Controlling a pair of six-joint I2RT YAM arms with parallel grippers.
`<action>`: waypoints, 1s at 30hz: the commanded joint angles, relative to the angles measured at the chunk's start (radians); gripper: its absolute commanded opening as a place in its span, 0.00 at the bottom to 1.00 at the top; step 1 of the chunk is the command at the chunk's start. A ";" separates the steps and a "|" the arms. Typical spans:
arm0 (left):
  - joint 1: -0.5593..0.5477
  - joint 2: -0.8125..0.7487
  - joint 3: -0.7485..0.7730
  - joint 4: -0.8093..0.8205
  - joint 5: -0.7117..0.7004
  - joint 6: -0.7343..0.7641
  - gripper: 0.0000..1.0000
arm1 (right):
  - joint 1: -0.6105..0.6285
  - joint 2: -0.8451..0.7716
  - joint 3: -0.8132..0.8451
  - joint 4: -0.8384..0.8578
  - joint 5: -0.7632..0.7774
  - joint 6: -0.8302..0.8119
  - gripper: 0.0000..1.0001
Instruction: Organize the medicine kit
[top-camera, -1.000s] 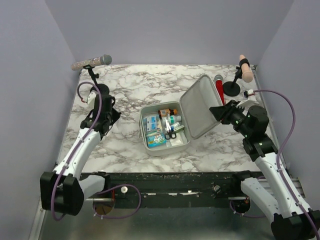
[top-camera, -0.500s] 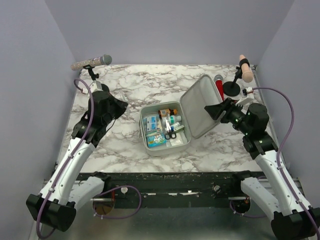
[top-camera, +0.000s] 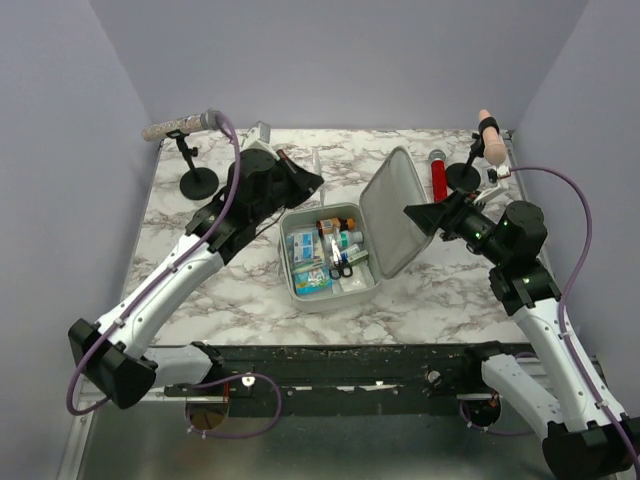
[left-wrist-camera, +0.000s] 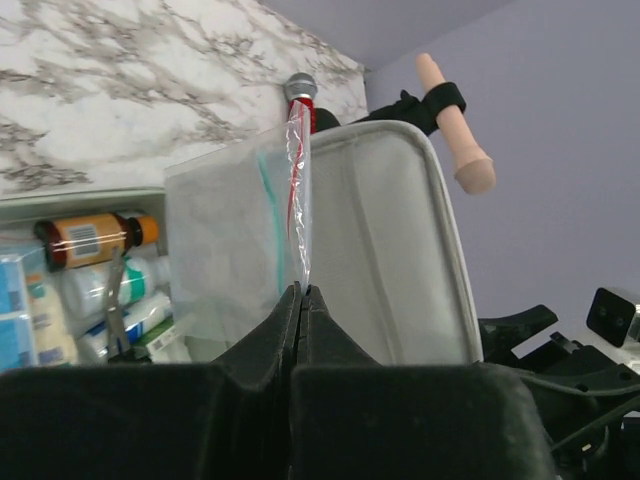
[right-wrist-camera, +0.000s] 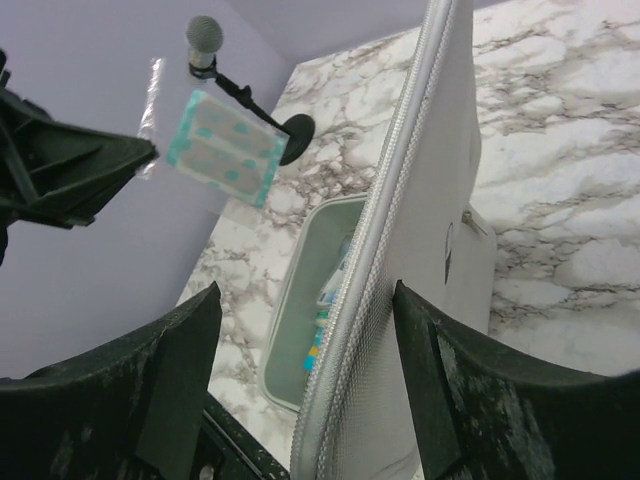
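Note:
The medicine kit lies open at the table's middle, its lid tilted up on the right. Bottles, packets and scissors fill its tray. My left gripper hovers above the kit's back left corner. It is shut on a clear plastic bag that holds a teal-dotted packet. In the left wrist view the fingertips pinch the bag's edge in front of the lid. My right gripper stands open, with the lid's zipper edge between its wide-apart fingers.
A red cylinder lies behind the lid. A microphone on a black stand is at the back left. A peach-coloured handle on a stand is at the back right. The grey walls stand close on three sides.
My left arm swung from the table's left side over to the kit, carrying the bag. My right gripper opened wider at the lid and moved slightly left.

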 joint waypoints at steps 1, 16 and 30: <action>-0.069 0.107 0.129 0.079 0.019 -0.006 0.00 | -0.001 -0.015 -0.021 0.069 -0.130 0.020 0.77; -0.227 0.396 0.466 0.036 0.008 0.003 0.00 | -0.001 -0.032 -0.052 0.063 -0.175 0.009 0.77; -0.266 0.494 0.539 0.039 -0.001 -0.035 0.00 | -0.001 -0.050 -0.055 0.056 -0.181 0.010 0.77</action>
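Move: The clear bag is already in the left fingers. The open lid it is being taken to stands with its middle roughly 17 cm to the right, 3 cm back and 13 cm lower. The open case lies about 2 cm right, 9 cm back and 25 cm below, and the red microphone about 28 cm right, 12 cm ahead. From the right hand, at the rim, the lid's middle is some 5 cm left, about level fore-and-aft, 10 cm below. The clear bag, still pinched in the shut left fingers, is carried about 17 cm to the right towards the lid's inner side, quickly at first and then easing; the hand rises some 6 cm, then sinks about 2, turning 15 degrees clockwise. The right hand, fingers staying wide astride the rim with one against the lid's outside, shifts about 2 cm back and slightly left, turning a little counter-clockwise. ##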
